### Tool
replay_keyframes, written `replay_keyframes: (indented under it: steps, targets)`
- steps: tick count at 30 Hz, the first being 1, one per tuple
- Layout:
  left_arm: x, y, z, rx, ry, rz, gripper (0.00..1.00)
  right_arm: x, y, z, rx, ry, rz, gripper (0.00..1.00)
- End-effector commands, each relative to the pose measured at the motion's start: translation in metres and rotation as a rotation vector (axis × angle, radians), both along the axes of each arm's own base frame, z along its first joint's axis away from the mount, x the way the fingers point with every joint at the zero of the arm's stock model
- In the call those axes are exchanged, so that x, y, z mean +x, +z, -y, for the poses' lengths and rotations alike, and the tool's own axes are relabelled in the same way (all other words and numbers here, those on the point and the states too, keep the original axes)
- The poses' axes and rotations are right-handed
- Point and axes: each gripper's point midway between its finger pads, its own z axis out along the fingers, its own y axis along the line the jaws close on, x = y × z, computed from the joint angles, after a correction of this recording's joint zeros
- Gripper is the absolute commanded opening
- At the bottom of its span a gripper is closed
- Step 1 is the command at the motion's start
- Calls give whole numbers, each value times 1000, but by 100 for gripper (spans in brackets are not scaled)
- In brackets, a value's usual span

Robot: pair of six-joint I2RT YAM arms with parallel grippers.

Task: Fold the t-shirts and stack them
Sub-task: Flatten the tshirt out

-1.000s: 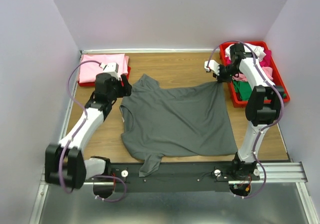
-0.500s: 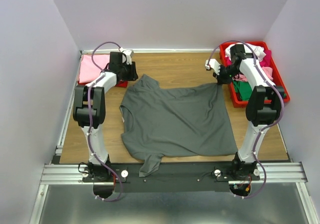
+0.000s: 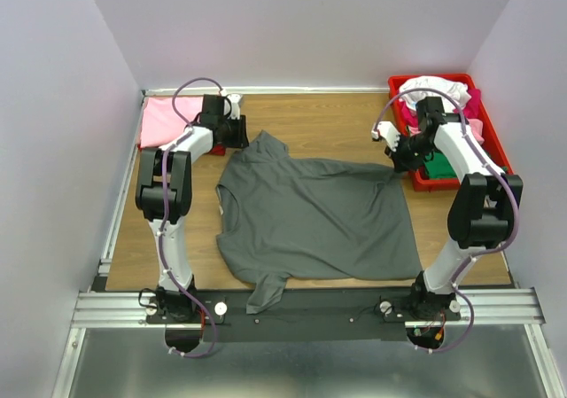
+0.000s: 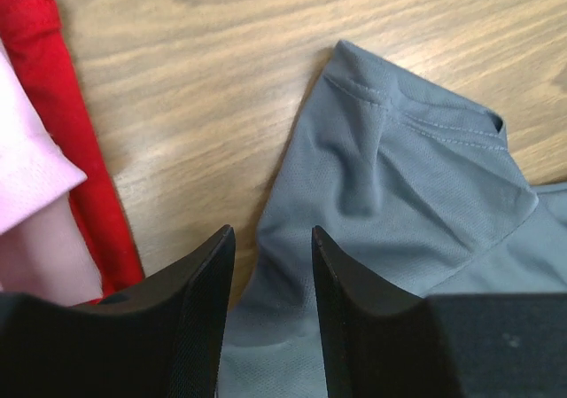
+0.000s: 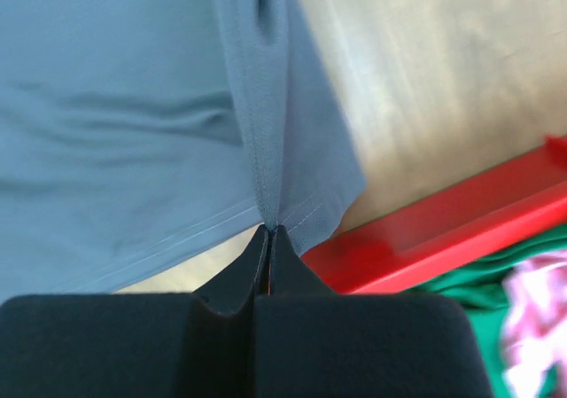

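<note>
A large dark grey t-shirt [image 3: 314,221] lies spread on the wooden table, its neck toward the left. My right gripper [image 3: 396,159] [image 5: 268,230] is shut on the shirt's hem at the far right corner [image 5: 292,194], right beside the red tray. At the far left, my left gripper [image 3: 241,132] [image 4: 273,231] stands open over the edge of the grey sleeve [image 4: 416,194]; cloth lies under the gap between its fingers [image 4: 199,309]. A folded pink t-shirt [image 3: 168,119] [image 4: 27,176] rests at the back left.
A red tray [image 3: 443,183] [image 5: 443,230] at the back right holds several crumpled shirts, among them green [image 5: 514,327], pink and white. Another red tray [image 4: 89,194] lies under the pink shirt. Walls close in on three sides.
The left arm has come down toward the shirt's far left sleeve, and its jaws have narrowed. The right gripper has drawn the hem corner rightward and nearer.
</note>
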Motion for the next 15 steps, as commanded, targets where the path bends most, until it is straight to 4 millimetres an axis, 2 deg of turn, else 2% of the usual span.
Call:
replay_keyframes:
  steps: [1, 3, 6, 7, 9, 12, 15]
  targets:
    - [14, 16, 6, 7, -20, 50, 48, -35, -13, 5, -15, -47, -77, 0]
    - [18, 17, 17, 2, -44, 58, 48, -47, -17, 3, -4, -45, -93, 0]
    - [20, 3, 31, 10, -85, 32, 48, -52, -17, 0, 11, -47, -100, 1]
    - [25, 7, 36, 13, -93, 43, 48, -53, -17, -2, 21, -45, -101, 0]
    - [24, -10, 36, 53, -83, 0, 48, -53, -17, -4, 32, -45, -102, 0]
    - [26, -19, 32, 101, -59, -17, 48, -53, -15, -7, 48, -44, -100, 0]
    - [26, -20, 28, 125, -39, -12, 48, -54, -15, -9, 62, -43, -102, 0]
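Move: For the left hand, open and empty, the tip of the gray shirt's far left sleeve lies about 5 cm ahead, 5 cm to the right and 5 cm below. The pink stack is some 15 cm to its left and 6 cm ahead. The right hand already pinches the far right edge. From it, the shirt's near right corner lies about 27 cm back, 6 cm right and 8 cm below, and the laundry bin roughly 14 cm right and 10 cm ahead. Rightward and a little forward, the left hand arcs about 5 cm towards the sleeve tip, rising slightly and then dipping just below its starting height, fingers staying half open. Meanwhile the right hand keeps its pinch on the shirt's far right edge, draws it back about 5 cm and lowers it a couple of centimetres, then holds still. ##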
